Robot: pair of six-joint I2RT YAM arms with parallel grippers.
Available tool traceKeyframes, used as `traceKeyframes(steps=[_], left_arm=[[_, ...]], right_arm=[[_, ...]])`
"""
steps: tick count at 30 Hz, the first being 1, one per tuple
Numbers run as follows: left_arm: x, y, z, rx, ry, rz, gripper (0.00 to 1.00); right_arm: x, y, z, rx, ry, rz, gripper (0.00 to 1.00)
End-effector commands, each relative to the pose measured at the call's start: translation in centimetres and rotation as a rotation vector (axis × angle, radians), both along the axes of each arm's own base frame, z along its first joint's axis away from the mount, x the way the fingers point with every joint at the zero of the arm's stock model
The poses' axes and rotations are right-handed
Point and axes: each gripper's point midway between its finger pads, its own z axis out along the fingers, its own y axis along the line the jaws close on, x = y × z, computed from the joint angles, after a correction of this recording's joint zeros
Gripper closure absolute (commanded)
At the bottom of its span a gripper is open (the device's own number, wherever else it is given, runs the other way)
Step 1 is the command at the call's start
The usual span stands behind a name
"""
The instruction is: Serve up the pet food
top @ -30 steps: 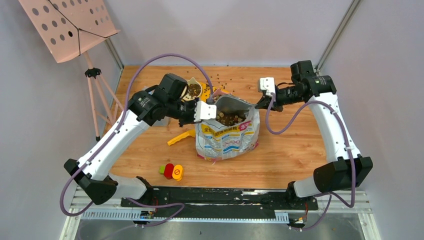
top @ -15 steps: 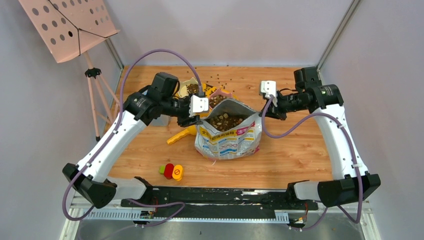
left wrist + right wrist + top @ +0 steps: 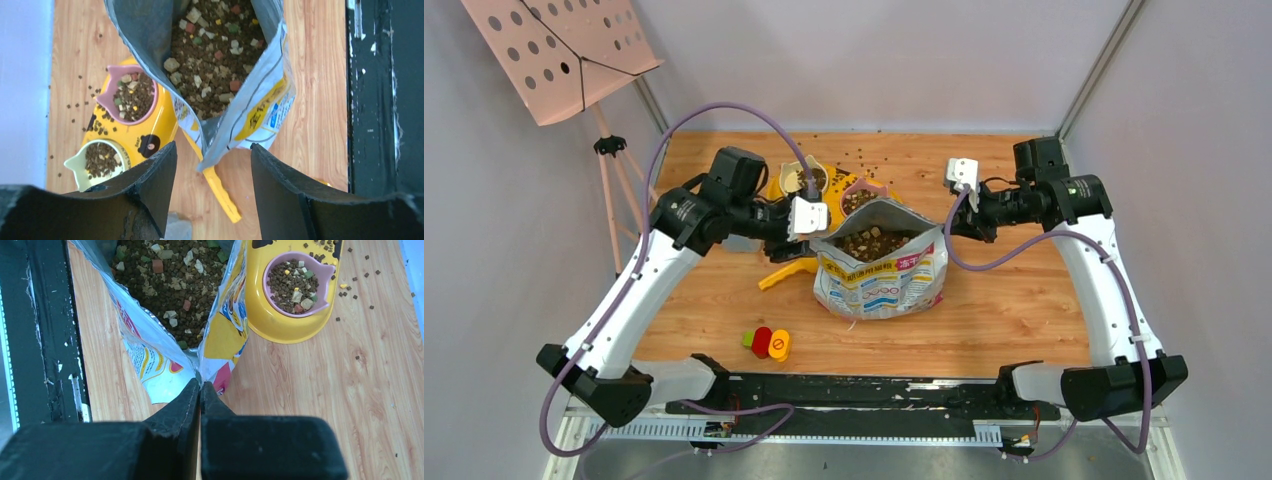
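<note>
The white printed foil bag (image 3: 879,280) stands open at the table's middle, full of dark brown pet food (image 3: 869,241). My left gripper (image 3: 813,236) is open just left of the bag; in the left wrist view (image 3: 212,156) the bag's corner (image 3: 212,150) hangs between the jaws without touching them. My right gripper (image 3: 947,226) is shut on the bag's right edge, seen pinched in the right wrist view (image 3: 200,384). Pet food also fills the pink bowl (image 3: 861,196) and the white bowl (image 3: 810,178). The yellow scoop (image 3: 786,272) lies by the bag's left side.
Both bowls sit in a yellow feeder (image 3: 135,140) behind the bag. Loose pellets (image 3: 864,160) lie scattered at the back. A small red, yellow and green toy (image 3: 766,343) lies near the front edge. A pink music stand (image 3: 564,50) stands at the far left.
My left gripper has drawn back to the left, away from the bag's left rim. The right arm shifted slightly outward and the bag's mouth moved with it.
</note>
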Motion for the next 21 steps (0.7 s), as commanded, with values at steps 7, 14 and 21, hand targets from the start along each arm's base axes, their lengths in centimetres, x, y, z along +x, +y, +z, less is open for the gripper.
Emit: traceKeyframes(steps=[7, 14, 21], left_arm=[[3.0, -4.1, -0.5, -0.096, 0.120, -0.014, 0.51], [2.1, -1.8, -1.1, 0.000, 0.061, -0.027, 0.93], [5.5, 3.9, 0.2, -0.002, 0.036, 0.192, 1.00]], right_arm=[[0.6, 0.4, 2.1, 0.030, -0.075, -0.037, 1.00], [0.0, -1.8, 0.3, -0.051, -0.082, -0.099, 1.00], [1.4, -7.2, 2.2, 0.021, -0.055, -0.256, 1.00]])
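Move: The pet food bag's mouth gapes between the hands. Its left corner lies about 3 cm to the left hand's right, 2 cm ahead and 3 cm lower; the scoop lies about 7 cm ahead, 5 cm left, and the pink bowl 18 cm ahead, 8 cm right, both some 26 cm below. From the right hand, already pinching the right corner, the left corner is some 21 cm left, 2 cm back and slightly lower; the pink bowl is 16 cm ahead, 15 cm left. The bag's free left corner is taken by the left hand, which dips about 5 cm down, right and forward over it, tipping some 10 degrees, then shuts its open fingers and pinches the two foil walls together. It then draws back left 2 to 3 cm while the right hand, fingers still shut at the right corner, pulls about 3 cm right, stretching the mouth between them. ##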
